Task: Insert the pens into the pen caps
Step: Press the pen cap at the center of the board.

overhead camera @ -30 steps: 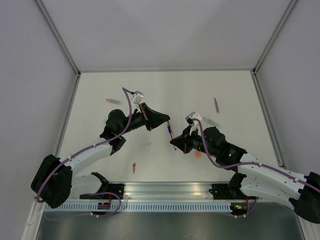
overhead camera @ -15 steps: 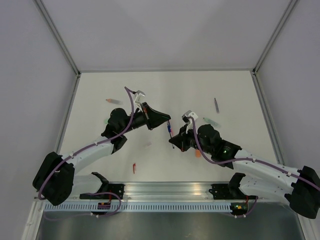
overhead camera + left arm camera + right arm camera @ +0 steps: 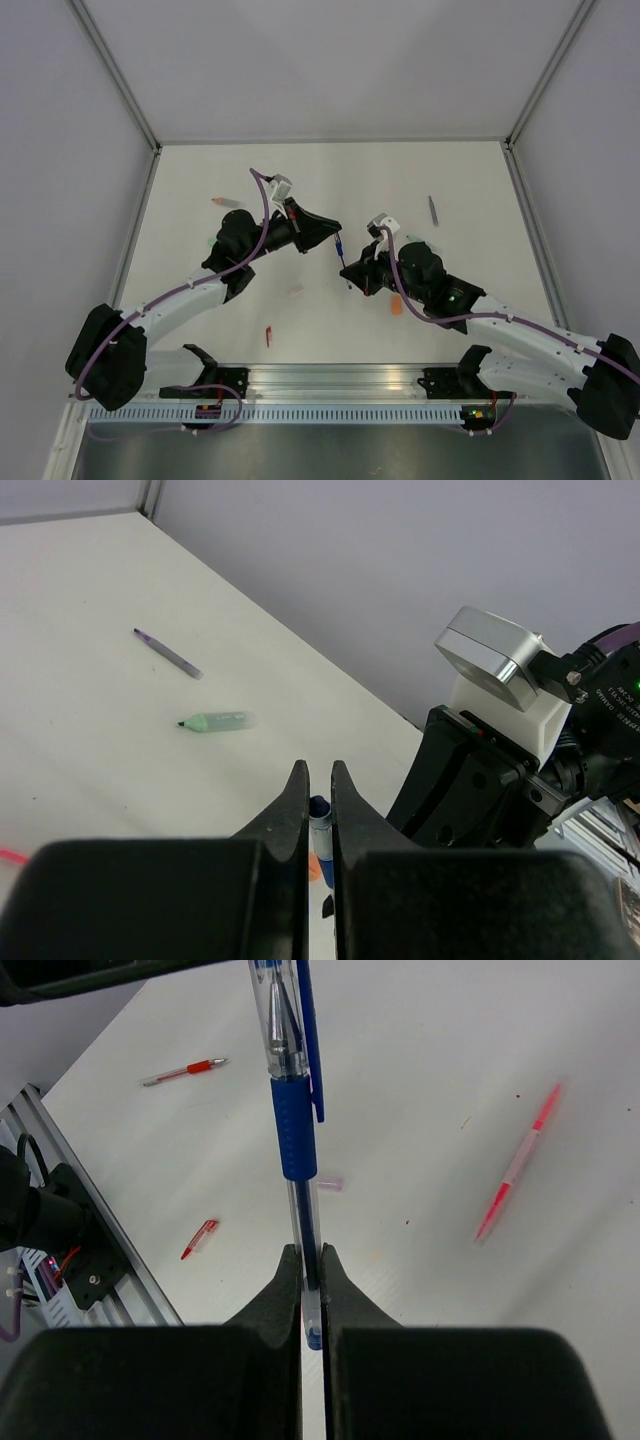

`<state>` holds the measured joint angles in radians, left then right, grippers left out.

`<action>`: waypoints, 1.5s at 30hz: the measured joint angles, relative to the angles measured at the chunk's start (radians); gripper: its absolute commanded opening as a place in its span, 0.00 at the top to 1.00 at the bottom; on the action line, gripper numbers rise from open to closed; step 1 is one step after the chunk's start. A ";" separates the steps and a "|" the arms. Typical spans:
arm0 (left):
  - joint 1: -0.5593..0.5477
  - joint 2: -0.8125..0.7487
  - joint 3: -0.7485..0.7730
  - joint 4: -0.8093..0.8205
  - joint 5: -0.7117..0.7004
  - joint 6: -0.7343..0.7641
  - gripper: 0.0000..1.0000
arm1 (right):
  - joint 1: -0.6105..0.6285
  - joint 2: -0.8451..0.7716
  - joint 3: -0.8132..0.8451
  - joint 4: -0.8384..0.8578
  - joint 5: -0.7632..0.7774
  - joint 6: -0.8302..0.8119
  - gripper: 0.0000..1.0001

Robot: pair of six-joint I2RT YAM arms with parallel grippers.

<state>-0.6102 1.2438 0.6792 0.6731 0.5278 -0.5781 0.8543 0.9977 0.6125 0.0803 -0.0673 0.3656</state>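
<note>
A blue pen (image 3: 341,256) is held in the air between both grippers, mid-table. My left gripper (image 3: 334,240) is shut on its capped end; in the left wrist view (image 3: 320,770) the dark blue cap (image 3: 320,808) shows between the fingers. My right gripper (image 3: 352,272) is shut on the pen's clear rear barrel (image 3: 309,1252). In the right wrist view the blue grip (image 3: 294,1130) and the clipped cap (image 3: 306,1030) run up towards the left gripper. An orange cap (image 3: 396,305) lies just right of my right gripper.
A green pen (image 3: 420,242) and a dark grey pen (image 3: 433,210) lie at the right. A salmon pen (image 3: 225,202) lies at the far left, a red cap (image 3: 268,336) near the front rail. A red pen (image 3: 518,1160) lies beyond the held pen.
My two grippers have come a little closer together along the blue pen. The right arm has swung up and left, and the left gripper has edged right.
</note>
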 measured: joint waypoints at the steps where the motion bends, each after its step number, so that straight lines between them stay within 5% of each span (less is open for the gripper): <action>1: -0.001 0.000 0.004 -0.003 -0.004 0.005 0.98 | -0.002 0.000 0.005 -0.002 0.000 0.000 1.00; 22: -0.005 0.030 0.043 -0.010 -0.059 0.079 0.98 | -0.081 0.109 0.196 -0.220 -0.049 -0.090 1.00; 38: -0.021 -0.018 0.025 -0.014 -0.075 0.100 0.98 | -0.148 0.210 0.251 -0.201 -0.319 -0.099 1.00; 43: -0.030 -0.019 0.016 -0.047 -0.052 0.097 0.68 | -0.153 0.197 0.217 -0.154 -0.336 -0.096 1.00; 45: -0.048 -0.018 -0.004 -0.100 -0.025 0.093 0.65 | -0.171 0.190 0.219 -0.072 -0.334 -0.088 1.00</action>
<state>-0.6579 1.2255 0.6750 0.5728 0.5030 -0.4847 0.6830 1.1873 0.8318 0.0082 -0.4015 0.2779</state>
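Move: The left fingers still pinch the blue cap's closed end, the pen's middle about 5 cm below, 3 cm back and 1 cm right. From the right hand, which grips the pen's lower barrel, the cap lies roughly 6 cm up, 4 cm ahead and 1 cm left. On the table some 18 cm below it, the red pen is 18 cm straight ahead, the orange cap 1 cm ahead and 13 cm right. Both hands ease forward about 3 cm; then left opens, sinking back off the cap, as right lifts pen. ##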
